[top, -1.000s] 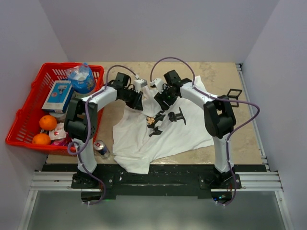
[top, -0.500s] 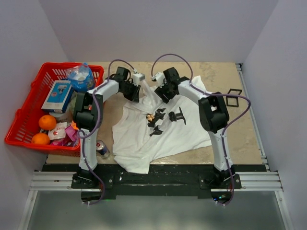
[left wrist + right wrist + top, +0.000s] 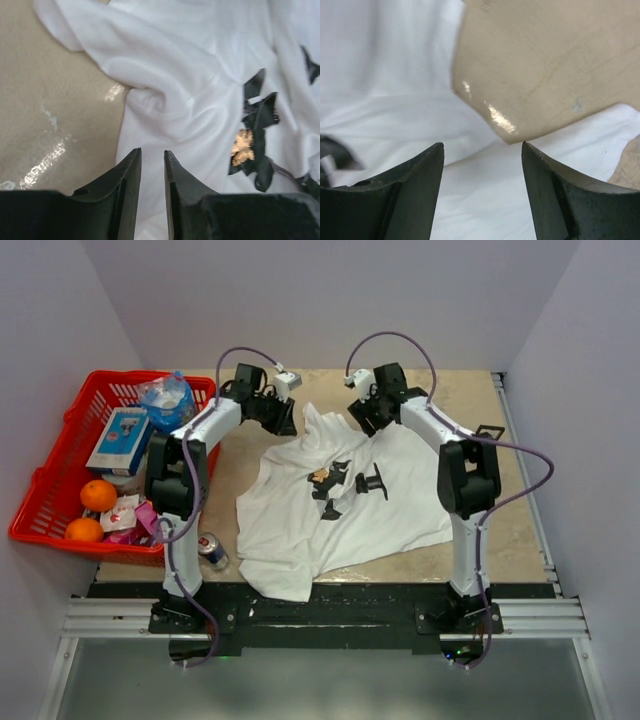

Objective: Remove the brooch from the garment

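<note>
The garment, a white T-shirt with a black print, lies spread on the tan table. The brooch is a small tan-gold piece pinned among the black shapes. In the left wrist view the brooch sits to the right of my left gripper. That gripper's jaws stand a narrow gap apart, with nothing between them, above white cloth. My left gripper hangs by the shirt's far left edge. My right gripper is at the far right edge, wide open over cloth and bare table.
A red basket at the left holds oranges, a blue box and a blue plastic-wrapped package. A drink can lies near the front left. A black rectangular frame sits at the right.
Both grippers have drawn back toward the far side and apart from each other. The shirt's upper part has been pulled out flatter, and the brooch has shifted slightly with it.
</note>
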Available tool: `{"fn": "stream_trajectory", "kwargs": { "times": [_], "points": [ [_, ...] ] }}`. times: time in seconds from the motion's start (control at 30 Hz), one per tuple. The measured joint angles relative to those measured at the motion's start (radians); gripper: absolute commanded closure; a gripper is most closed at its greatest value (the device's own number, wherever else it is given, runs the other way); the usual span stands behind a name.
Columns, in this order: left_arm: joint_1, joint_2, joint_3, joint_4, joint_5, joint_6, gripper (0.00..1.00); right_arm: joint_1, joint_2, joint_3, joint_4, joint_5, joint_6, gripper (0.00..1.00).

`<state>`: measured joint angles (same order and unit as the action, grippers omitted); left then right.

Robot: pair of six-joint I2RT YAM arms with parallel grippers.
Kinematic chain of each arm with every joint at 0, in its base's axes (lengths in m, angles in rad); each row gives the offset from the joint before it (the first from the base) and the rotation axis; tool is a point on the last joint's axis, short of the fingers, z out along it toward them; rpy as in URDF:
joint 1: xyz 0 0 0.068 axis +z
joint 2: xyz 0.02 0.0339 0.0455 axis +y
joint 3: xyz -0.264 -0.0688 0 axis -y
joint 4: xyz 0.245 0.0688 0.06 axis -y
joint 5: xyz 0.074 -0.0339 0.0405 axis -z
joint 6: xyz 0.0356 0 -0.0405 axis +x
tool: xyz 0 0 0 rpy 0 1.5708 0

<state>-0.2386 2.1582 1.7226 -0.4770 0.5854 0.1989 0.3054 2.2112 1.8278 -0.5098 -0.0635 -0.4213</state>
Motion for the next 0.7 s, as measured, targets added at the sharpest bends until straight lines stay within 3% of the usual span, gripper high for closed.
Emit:
{"fn": "stream_trajectory", "kwargs": {
  "times": [0.23, 0.3, 0.47, 0.7],
  "points": [
    [-0.005, -0.221, -0.117, 0.045, 0.115, -0.058, 0.70, 0.195, -0.457, -0.345, 0.163, -0.158, -0.107, 0.52],
    [-0.005, -0.275, -0.185, 0.058, 0.124, -0.080, 0.69, 0.248, -0.515, -0.393, 0.198, -0.191, -0.142, 0.58],
    [-0.005, -0.401, -0.384, 0.093, 0.105, -0.163, 0.67, 0.336, -0.519, -0.530, 0.263, -0.211, -0.243, 0.60],
    [0.013, -0.555, -0.433, 0.093, -0.035, -0.250, 0.65, 0.403, -0.457, -0.676, 0.295, -0.166, -0.372, 0.61]
  ]
}}
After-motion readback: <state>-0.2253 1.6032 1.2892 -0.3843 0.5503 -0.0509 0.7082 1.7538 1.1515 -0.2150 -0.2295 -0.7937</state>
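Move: The brooch lies about 13 cm back and 15 cm to the left of the right hand, some 5 cm below it. From that hand, the crossbar-shaped black print is about 15 cm straight back, the lowest black print some 24 cm back and 11 cm left, and the bunched white fold about 2 cm back and 11 cm left. From the left hand the brooch is roughly 12 cm back, 10 cm right and 6 cm below. Swing the right gripper back about 19 cm and left some 14 cm towards the brooch, arching up over the garment and sinking again to stop just short of it. Turn it about 45 degrees counter-clockwise on the way and close the fingers partway. Lift the empty left gripper up and back, roughly 10 cm each. ##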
